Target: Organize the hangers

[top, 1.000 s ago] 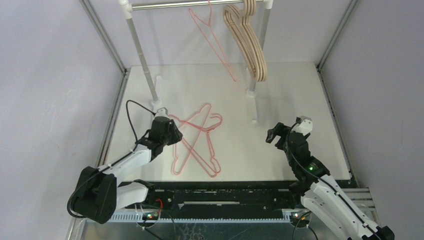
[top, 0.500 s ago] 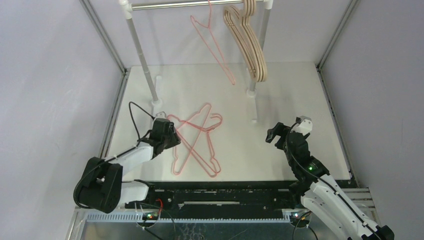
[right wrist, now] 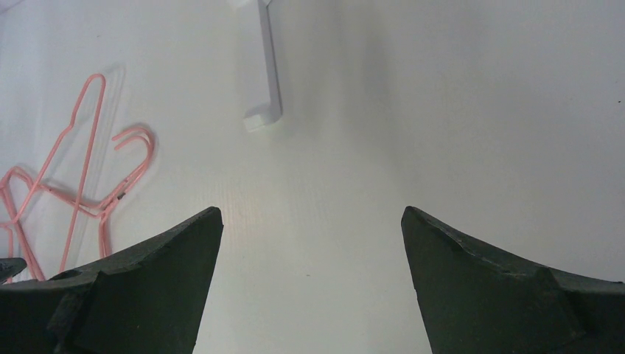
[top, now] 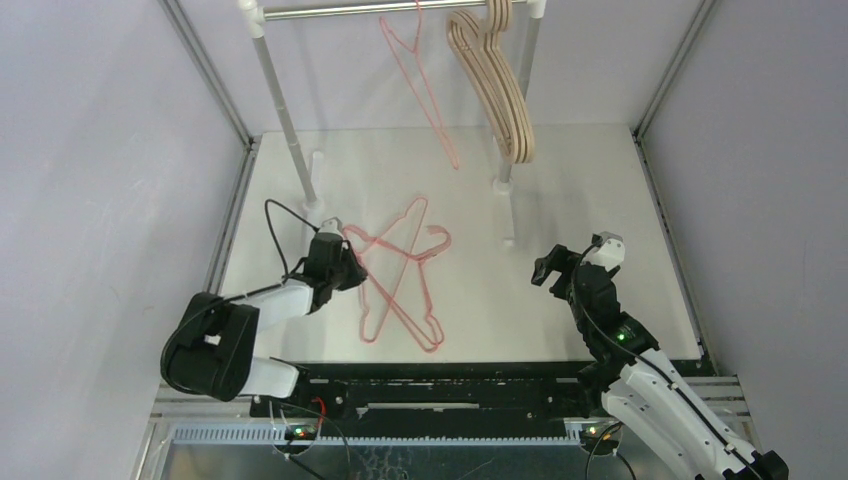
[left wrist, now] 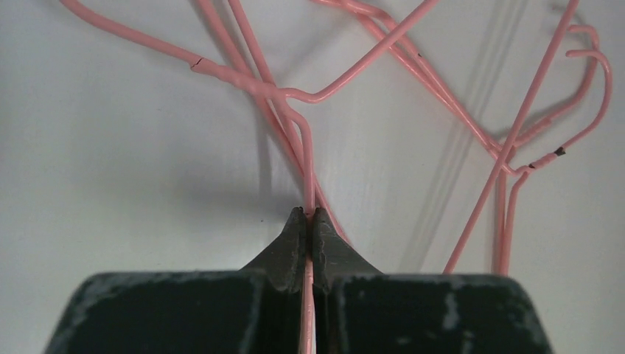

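Three thin pink wire hangers [top: 395, 262] lie crossed on the white table, left of centre. My left gripper [top: 352, 272] is at their left side, shut on one wire. In the left wrist view the fingertips [left wrist: 310, 214] pinch a pink wire [left wrist: 309, 169] that runs up between them. A fourth pink hanger [top: 425, 85] hangs from the rail, and several beige wooden hangers [top: 500, 90] hang at the rail's right end. My right gripper [top: 556, 268] hovers over the table's right half, open with nothing in it [right wrist: 309, 221].
The silver rail [top: 340, 10] with white joints stands at the back on two legs [top: 285, 125]. One of its white feet [right wrist: 264, 74] lies ahead of my right gripper. Grey walls and metal frame posts close in both sides.
My left gripper has come down to the crossed hangers and shut on a wire. The three have shifted slightly right. The hanging pink hanger has swung a little. The right arm is still.
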You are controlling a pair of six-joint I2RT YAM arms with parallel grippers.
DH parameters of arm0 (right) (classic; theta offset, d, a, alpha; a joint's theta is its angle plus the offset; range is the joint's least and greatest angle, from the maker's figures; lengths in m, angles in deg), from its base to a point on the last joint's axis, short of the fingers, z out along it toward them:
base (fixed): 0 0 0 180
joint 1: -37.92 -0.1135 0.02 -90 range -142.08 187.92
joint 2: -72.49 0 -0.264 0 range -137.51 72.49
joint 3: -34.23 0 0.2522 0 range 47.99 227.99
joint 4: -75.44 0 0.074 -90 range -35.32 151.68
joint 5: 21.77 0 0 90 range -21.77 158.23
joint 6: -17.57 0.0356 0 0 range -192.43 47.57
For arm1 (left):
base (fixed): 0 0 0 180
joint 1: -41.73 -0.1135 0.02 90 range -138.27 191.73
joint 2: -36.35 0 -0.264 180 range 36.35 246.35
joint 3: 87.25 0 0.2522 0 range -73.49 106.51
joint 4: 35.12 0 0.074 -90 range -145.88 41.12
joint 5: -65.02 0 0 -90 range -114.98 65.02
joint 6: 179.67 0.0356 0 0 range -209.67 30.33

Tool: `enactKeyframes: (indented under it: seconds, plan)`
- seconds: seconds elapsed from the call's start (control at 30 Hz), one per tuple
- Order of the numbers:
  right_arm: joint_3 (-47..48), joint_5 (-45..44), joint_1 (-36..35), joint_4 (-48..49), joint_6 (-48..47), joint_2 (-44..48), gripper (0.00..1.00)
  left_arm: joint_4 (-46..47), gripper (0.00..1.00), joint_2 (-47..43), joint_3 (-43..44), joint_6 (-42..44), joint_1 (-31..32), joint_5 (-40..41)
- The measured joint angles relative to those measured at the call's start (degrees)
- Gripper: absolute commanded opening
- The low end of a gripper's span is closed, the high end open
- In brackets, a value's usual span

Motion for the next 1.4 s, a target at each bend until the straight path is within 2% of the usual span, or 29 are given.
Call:
enactKeyframes:
  seconds: [0.17, 0.3, 0.47, 0.6, 0.7, 0.83, 1.13, 1.4]
  plan:
    - [-0.02, -0.2, 0.0, 0.0, -0.02, 0.0, 1.0, 1.18, 0.0, -2.12, -1.99, 0.15, 0.15, -2.34]
    - [-0.02, -0.22, 0.02, 0.09, -0.02, -0.37, 1.0, -7.48, 0.0, -10.12, -1.11, 1.68, 2.75, -0.26]
    - [-0.39, -0.11, 0.02, 1.01, 0.0, -1.68, 1.0, -19.23, 0.0, -20.46, 8.44, 5.27, 6.47, 5.84]
    - [-0.55, 0.15, 0.02, 1.33, 0.02, -2.34, 1.0, -22.29, 0.0, -22.05, 16.13, 8.09, 6.62, 11.26]
    - [-0.59, 0.33, 0.02, 1.36, 0.02, -2.25, 1.0, -25.79, 0.0, -19.41, 21.88, 10.62, 6.62, 15.37]
    - [-0.59, 0.85, 0.02, 1.33, 0.02, -1.97, 1.0, -31.5, 0.0, -12.0, 35.91, 15.19, 6.62, 21.38]
    - [-0.59, 0.9, 0.02, 1.09, -0.11, -0.11, 1.0, -34.62, 0.0, 0.63, 61.16, 22.75, 6.62, 30.6]
    - [-0.55, 0.04, 0.04, 0.7, -0.28, -0.04, 1.0, -34.8, 0.0, 5.57, 72.35, 29.53, 6.62, 35.54]
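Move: The left hand, almost at table level, already holds a pink hanger by its neck; the middle of the rack's rod is about 15 cm ahead, 8 cm to the right and 48 cm up. The hung pink hanger is 15 cm ahead, 11 cm right and 34 cm up, the beige bunch level with it but 12 cm farther right. The pink hangers left on the table centre some 7 cm right and 1 cm back. From the right hand the rod's middle is about 21 cm ahead, 25 cm left and 38 cm up. Upwards first, drawing back a couple of centimetres as it starts, then up and forward: the left hand carries the pinched hanger off the table towards the rod, about 39 cm up and 12 cm out in all, easing as it nears. On the way the wrist tips its fingers up some 35 degrees and rolls its left side up about 30; the fingers keep their hold. ##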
